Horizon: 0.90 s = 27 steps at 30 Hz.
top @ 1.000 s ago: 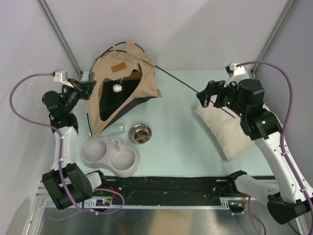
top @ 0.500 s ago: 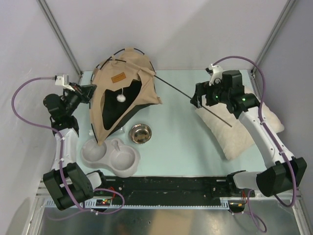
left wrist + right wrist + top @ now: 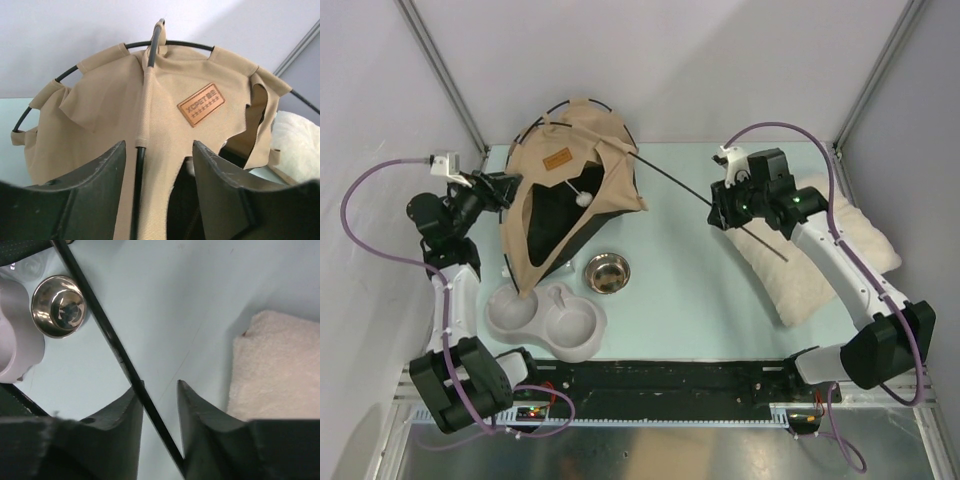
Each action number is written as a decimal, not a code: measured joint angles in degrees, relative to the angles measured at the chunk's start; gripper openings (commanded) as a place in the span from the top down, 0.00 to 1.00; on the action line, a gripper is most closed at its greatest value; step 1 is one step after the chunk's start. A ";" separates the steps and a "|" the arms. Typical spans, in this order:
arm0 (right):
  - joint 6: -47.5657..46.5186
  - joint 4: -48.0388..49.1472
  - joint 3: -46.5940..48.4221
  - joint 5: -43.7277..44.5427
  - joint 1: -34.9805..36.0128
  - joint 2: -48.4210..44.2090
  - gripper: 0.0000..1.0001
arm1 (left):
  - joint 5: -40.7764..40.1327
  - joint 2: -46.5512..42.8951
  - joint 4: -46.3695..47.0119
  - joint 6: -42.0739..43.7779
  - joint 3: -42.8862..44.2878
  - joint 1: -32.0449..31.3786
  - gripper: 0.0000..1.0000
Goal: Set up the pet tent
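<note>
The pet tent (image 3: 565, 190) stands half-raised at the back left, tan with a black inside, a brown label patch (image 3: 201, 104) and a white pompom (image 3: 582, 198) in its doorway. One thin black pole (image 3: 675, 180) sticks out of it to the right, down to the pillow. My left gripper (image 3: 505, 188) is at the tent's left side, open; its jaws (image 3: 158, 145) straddle a sleeved pole (image 3: 139, 165) and fabric without pinching them. My right gripper (image 3: 720, 208) is open around the loose pole (image 3: 100, 320), which brushes its left fingertip (image 3: 137, 390).
A cream fluffy pillow (image 3: 830, 250) lies at the right under the pole's end. A grey double pet bowl (image 3: 545, 318) sits front left, with a small steel bowl (image 3: 607, 272) beside it. Frame posts rise at both back corners.
My left gripper has opened and let go of the tent pole. My right arm has slid left along the loose pole and its jaws have narrowed around it. The tent top has shifted slightly.
</note>
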 measured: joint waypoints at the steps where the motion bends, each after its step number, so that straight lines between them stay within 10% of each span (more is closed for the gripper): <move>1: -0.20 -0.09 0.00 0.61 0.57 0.48 0.83 | -0.17 -0.46 -0.15 -0.02 0.00 0.02 0.32; 5: -1.07 -0.28 0.00 1.66 2.80 0.94 0.99 | -1.77 -3.28 -0.63 -0.79 0.20 0.02 0.22; 27: 17.73 11.13 -16.09 30.58 25.73 -15.39 1.00 | -15.93 -13.22 -27.17 -7.21 12.24 -2.64 0.19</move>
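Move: The free pole slants through the right hand's half-open fingers; from that hand the tent's middle lies about 32 cm left and 5 ahead, a little lower, the metal bowl some 26 cm left, 10 back and 17 below, and the pillow about 22 cm right, level fore-and-aft and 15 below. The left hand, already loosening, has the tent's middle roughly 13 cm to its right, 3 ahead and 12 below. The right hand shuts its fingers on the free pole and, after shifting a touch to the left, draws the pole back about 7 cm and left some 5 cm at nearly constant height, its fingertips tipping up a little. Meanwhile the left hand opens wider and comes free of the tent's left edge, rising about 8 cm and backing off some 4 cm while turning roughly 15 degrees, mostly counter-clockwise. ##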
